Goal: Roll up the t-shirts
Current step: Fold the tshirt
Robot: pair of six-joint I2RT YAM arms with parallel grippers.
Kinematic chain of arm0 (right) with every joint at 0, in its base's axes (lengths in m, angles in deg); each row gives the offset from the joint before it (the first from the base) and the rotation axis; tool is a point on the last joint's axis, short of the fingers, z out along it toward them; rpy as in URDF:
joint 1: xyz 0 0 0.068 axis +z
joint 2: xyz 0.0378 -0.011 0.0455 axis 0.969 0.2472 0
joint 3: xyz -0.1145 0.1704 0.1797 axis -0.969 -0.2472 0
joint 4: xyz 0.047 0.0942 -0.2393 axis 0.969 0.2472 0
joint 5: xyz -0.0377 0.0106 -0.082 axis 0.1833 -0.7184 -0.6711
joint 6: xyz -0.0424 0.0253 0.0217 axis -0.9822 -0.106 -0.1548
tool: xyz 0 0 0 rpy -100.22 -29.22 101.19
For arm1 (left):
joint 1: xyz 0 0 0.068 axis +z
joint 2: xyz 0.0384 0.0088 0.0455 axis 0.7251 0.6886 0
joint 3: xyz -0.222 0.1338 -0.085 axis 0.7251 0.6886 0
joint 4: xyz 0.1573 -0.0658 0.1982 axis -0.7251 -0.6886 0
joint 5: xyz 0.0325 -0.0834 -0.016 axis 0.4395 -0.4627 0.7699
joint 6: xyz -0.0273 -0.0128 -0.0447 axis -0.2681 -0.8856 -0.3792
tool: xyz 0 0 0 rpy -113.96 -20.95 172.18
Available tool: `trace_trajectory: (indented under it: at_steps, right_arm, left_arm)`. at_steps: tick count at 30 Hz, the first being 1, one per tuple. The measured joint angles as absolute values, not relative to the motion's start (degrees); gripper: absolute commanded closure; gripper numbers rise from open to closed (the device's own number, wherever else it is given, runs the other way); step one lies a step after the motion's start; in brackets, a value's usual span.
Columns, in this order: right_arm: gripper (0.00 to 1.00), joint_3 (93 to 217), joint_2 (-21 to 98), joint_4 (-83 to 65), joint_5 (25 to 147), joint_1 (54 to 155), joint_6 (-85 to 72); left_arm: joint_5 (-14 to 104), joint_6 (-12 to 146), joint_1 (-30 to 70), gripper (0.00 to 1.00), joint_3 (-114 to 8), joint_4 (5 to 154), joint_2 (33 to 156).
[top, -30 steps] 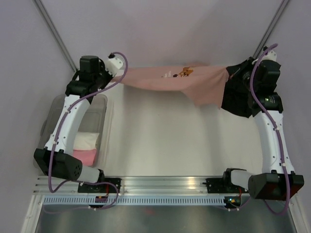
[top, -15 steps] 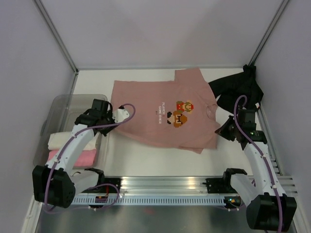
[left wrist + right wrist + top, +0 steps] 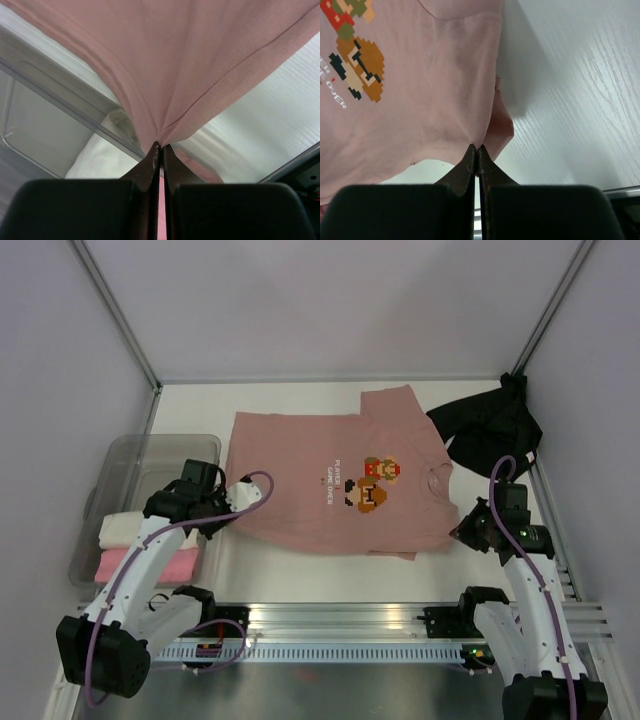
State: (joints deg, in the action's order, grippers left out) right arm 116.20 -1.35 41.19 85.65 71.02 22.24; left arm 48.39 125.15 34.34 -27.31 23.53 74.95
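Note:
The salmon-pink t-shirt (image 3: pixel 300 480) lies spread on the table, its pixel print (image 3: pixel 368 483) facing up. My left gripper (image 3: pixel 228 508) is shut on the shirt's near left corner (image 3: pixel 160 100), beside the bin. My right gripper (image 3: pixel 462 528) is shut on the shirt's near right corner (image 3: pixel 445 100). The black t-shirt (image 3: pixel 487 425) lies crumpled at the back right. A cream roll (image 3: pixel 120 528) and a bright pink roll (image 3: pixel 125 562) lie in the bin.
The translucent grey bin (image 3: pixel 150 455) stands at the left, partly under my left arm; its rim (image 3: pixel 60 85) shows in the left wrist view. The metal rail (image 3: pixel 340 620) runs along the near edge. Walls close in the back and sides.
Both grippers have pulled the pink shirt from held up at the back down onto the table and toward the near edge, spreading it flat with the print up.

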Motion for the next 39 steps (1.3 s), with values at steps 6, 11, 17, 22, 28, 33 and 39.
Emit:
trace_trajectory:
  at_steps: [6,11,17,22,28,33,39]
  right_arm:
    - [1.0,115.83,4.01,39.77,85.37,71.02,23.62]
    - [1.0,115.85,6.65,38.81,84.95,71.02,23.86]
    - [1.0,115.85,5.01,37.61,84.12,71.02,24.78]
    - [1.0,116.64,9.65,32.91,83.81,71.02,25.85]
    - [1.0,123.0,22.56,25.67,83.03,71.02,25.68]
    - [1.0,128.92,32.42,19.92,82.98,71.02,24.8]
    - [1.0,133.93,40.79,16.95,82.96,71.02,23.93]
  left_arm:
    - [48.46,123.97,34.34,0.98,-28.75,22.83,78.23]
    - [48.42,123.53,34.34,0.98,-30.33,22.91,80.04]
    - [48.46,122.7,34.34,0.98,-30.37,23.15,82.07]
    - [48.7,121.78,34.34,0.98,-33.87,24.33,85.09]
    - [50.19,120.78,34.34,0.98,-36.95,28.6,90.82]
    - [51.82,120.54,34.34,0.98,-39.29,30.5,94.93]
    - [53.97,120.47,34.34,0.98,-41.91,32.36,99.28]
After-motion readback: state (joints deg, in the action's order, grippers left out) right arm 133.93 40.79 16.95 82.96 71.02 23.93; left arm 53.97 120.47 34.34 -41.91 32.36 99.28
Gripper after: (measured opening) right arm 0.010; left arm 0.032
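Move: The pink t-shirt lies spread, its near side pinched at both ends. Its far hem corner is about 29 cm ahead of the left hand and 2 cm right; the container is some 21 cm left and 4 cm ahead. From the right hand, the neckline sits roughly 14 cm ahead and 4 cm left, the print 14 cm ahead and 23 cm left, the black shirt 30 cm ahead and 10 cm right. The t-shirt's near side stays pinched in both shut grippers and, after barely shifting at first while the right hand sinks 2 cm, is carried forward over the shirt towards its far side. The right hand sweeps quicker and farther, about 16 cm to the neckline, the left some 10 cm along the container's side, both nearly level. ##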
